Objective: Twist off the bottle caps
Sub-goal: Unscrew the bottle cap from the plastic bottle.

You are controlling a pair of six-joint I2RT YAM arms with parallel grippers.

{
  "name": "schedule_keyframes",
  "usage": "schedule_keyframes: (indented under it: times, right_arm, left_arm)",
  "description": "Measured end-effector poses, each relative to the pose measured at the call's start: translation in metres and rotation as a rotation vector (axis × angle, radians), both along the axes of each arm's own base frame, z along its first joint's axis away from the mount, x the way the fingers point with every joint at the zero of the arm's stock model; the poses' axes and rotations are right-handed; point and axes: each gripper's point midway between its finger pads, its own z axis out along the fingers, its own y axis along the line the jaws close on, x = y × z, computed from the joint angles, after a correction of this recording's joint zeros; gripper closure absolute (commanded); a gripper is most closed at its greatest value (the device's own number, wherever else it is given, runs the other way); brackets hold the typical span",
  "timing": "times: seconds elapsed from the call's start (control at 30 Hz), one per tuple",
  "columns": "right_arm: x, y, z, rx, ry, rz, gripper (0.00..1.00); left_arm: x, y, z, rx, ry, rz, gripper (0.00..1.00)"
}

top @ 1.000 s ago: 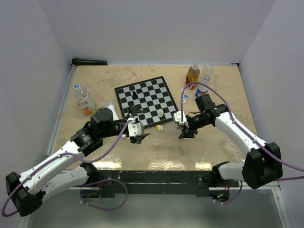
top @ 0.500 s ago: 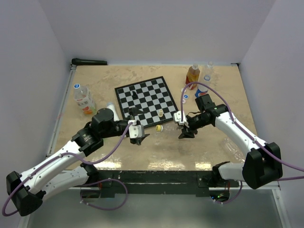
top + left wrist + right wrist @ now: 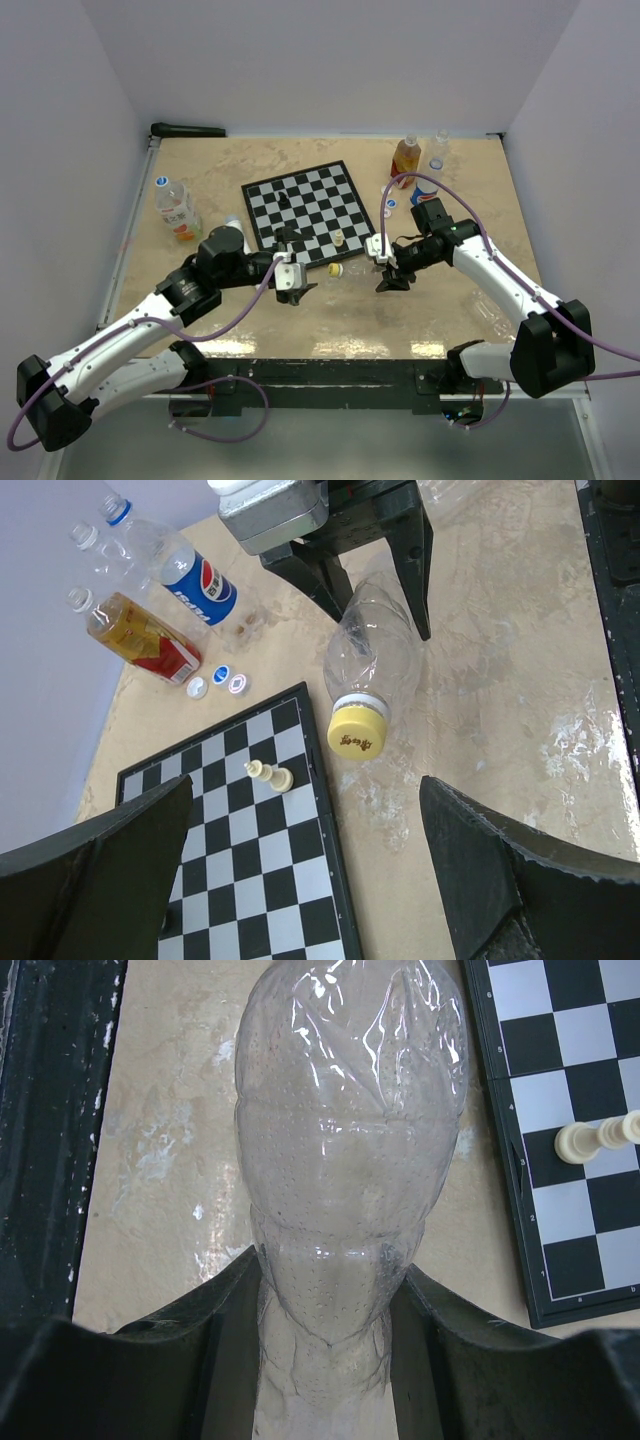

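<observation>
A clear, crumpled plastic bottle [image 3: 375, 655] is held above the table beside the chessboard's edge, its yellow cap [image 3: 358, 730] screwed on and facing my left gripper. My right gripper [image 3: 325, 1300] is shut on the bottle's body [image 3: 350, 1160], one finger on either side. My left gripper [image 3: 310, 880] stands wide open a short way in front of the cap and touches nothing. In the top view the yellow cap [image 3: 335, 269] sits between the left gripper [image 3: 297, 285] and the right gripper [image 3: 385, 272].
A chessboard [image 3: 305, 210] lies mid-table with a cream piece [image 3: 270, 775] near its edge. A Pepsi bottle [image 3: 190, 570], an orange drink bottle [image 3: 135, 635] and a clear one [image 3: 95, 540] stand at the back right, with loose caps [image 3: 221, 674] beside them. Another bottle [image 3: 172, 208] stands far left.
My left arm has edged slightly forward and right, toward the yellow cap, its gripper still open. The right gripper and the bottle have stayed put.
</observation>
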Motion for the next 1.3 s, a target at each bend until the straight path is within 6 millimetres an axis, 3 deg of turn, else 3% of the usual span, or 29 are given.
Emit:
schedule_keyframes:
  times: [0.4, 0.67, 0.87, 1.1, 1.3]
  right_arm:
    - [0.001, -0.002, -0.002, -0.013, -0.005, -0.004, 0.99]
    - [0.001, -0.002, -0.002, -0.014, -0.005, -0.004, 0.99]
    - [0.001, -0.002, -0.002, -0.014, -0.004, -0.004, 0.99]
    - [0.001, -0.002, -0.002, -0.014, -0.005, -0.004, 0.99]
    - [0.001, -0.002, -0.002, -0.014, -0.003, -0.005, 0.99]
  left_arm:
    - [0.001, -0.005, -0.006, 0.01, 0.006, -0.023, 0.01]
    - [0.009, -0.02, -0.009, -0.007, -0.004, -0.055, 0.04]
    - [0.01, -0.032, -0.018, -0.012, 0.032, -0.092, 0.16]
    - [0.01, -0.04, -0.046, 0.032, 0.121, -0.118, 0.3]
    - [0.008, -0.042, -0.051, 0.037, 0.146, -0.131, 0.44]
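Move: The yellow bottle cap is about 6 cm to the left hand's right, 6 cm below it and 1 cm nearer the base. A cream chess piece on the board lies some 4 cm ahead of the left hand, 6 cm right and 21 cm down; the chessboard's middle is about 9 cm straight ahead of that hand, at table depth. From the right hand, which grips the bottle, the cap lies roughly 9 cm left, 2 cm back and 6 cm higher. The yellow cap is approached by the empty left hand, which eases to the right at first and then sinks steeply, some 5 cm down and 4 cm right in all, turning slightly clockwise and rolling its forward side down. Its wide-open fingers close to about two thirds as they near the cap; no touch can be made out. The right hand keeps its grip on the bottle and holds it still. ##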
